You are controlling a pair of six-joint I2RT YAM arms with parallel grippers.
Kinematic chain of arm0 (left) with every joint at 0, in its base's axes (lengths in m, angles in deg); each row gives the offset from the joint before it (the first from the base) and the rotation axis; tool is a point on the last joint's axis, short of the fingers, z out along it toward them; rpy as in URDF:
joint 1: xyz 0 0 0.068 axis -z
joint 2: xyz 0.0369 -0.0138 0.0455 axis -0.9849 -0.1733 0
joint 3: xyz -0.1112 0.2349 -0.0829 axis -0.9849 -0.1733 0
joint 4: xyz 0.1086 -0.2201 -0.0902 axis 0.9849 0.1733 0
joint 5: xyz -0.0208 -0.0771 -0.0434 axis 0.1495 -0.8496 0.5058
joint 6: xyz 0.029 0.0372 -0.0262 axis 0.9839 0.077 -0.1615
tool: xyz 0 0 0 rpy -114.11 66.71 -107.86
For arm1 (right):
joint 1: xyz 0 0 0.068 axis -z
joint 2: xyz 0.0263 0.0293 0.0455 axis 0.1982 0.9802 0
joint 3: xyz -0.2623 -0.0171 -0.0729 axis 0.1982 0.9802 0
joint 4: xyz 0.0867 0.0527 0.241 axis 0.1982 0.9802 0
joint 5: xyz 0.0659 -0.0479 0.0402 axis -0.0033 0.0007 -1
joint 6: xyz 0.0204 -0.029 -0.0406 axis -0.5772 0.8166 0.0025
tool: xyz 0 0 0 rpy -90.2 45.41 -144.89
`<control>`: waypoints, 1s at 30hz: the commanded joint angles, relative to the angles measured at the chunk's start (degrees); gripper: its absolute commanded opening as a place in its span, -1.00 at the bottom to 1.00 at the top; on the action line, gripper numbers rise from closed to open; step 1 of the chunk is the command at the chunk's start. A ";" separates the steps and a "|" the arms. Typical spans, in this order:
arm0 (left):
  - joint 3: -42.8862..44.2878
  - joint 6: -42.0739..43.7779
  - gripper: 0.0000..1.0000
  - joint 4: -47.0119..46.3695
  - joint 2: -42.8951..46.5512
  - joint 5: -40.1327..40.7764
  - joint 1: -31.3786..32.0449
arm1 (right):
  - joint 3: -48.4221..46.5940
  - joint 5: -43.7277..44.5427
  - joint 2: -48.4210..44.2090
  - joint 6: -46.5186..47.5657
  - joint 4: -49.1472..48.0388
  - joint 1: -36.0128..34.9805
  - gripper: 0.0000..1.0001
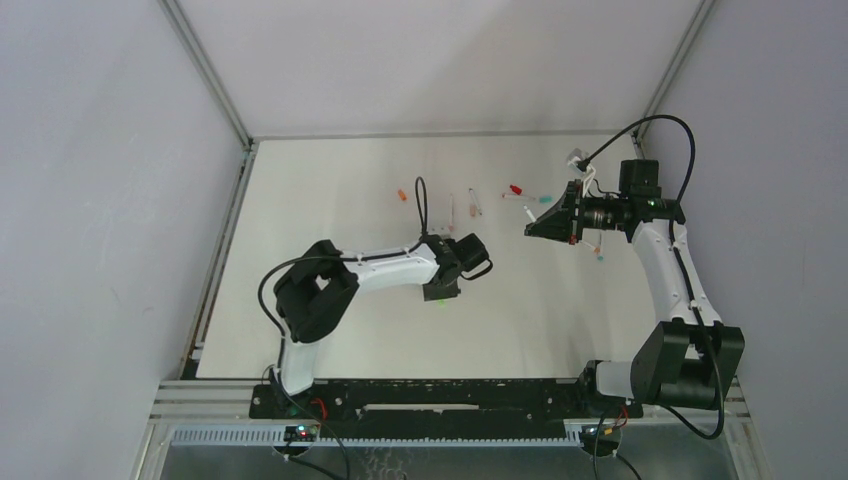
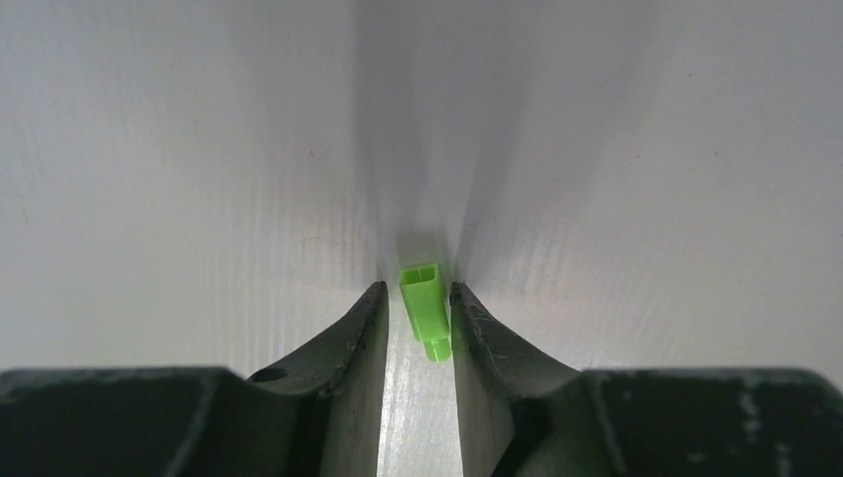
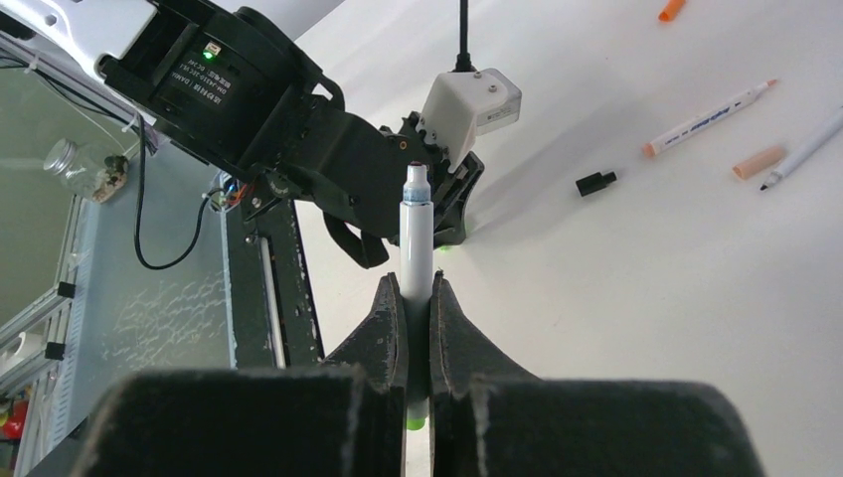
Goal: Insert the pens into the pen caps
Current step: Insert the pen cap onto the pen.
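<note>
A green pen cap point(image 2: 425, 308) lies on the white table between the fingers of my left gripper point(image 2: 418, 290). The jaws are open around it, the cap close to the right finger with a gap on its left. From above, that gripper point(image 1: 440, 293) points down at the table's middle. My right gripper point(image 3: 416, 281) is shut on a white pen point(image 3: 416, 243), dark tip pointing away and green end behind the fingers. It hovers at the right point(image 1: 530, 228), aimed at the left arm. More pens point(image 3: 708, 117) and caps, black point(image 3: 594, 183) and orange point(image 3: 758, 161), lie further back.
Loose pens point(image 1: 451, 207) and caps, orange point(image 1: 401, 195) and red point(image 1: 516, 189), are scattered along the far half of the table. Another pen point(image 1: 599, 252) lies under the right arm. White walls enclose the table on three sides.
</note>
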 commanded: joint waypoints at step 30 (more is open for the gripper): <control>-37.02 15.23 -1.00 -51.76 49.45 -0.36 -0.33 | -0.50 -5.67 -8.10 15.29 9.90 -0.18 -1.00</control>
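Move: The green pen cap lies right between the left gripper's parted fingertips, on the table. From that hand the black cap is about 13 cm ahead and 2 cm to the right, the peach pen roughly 22 cm ahead and 2 cm right. The white pen in the right gripper is some 18 cm right, 5 cm ahead and 24 cm higher. From the right hand the green cap lies about 18 cm left, 5 cm back and 24 cm below. Close the left fingers on the green cap where it lies, then lift it quickly about 13 cm nearly straight up, easing 2 cm left early on and swinging the fingertips forward and right some 35 degrees, towards the white pen. Keep the right grip shut on that pen, and late on draw it about 2 cm back and 2 cm up. ##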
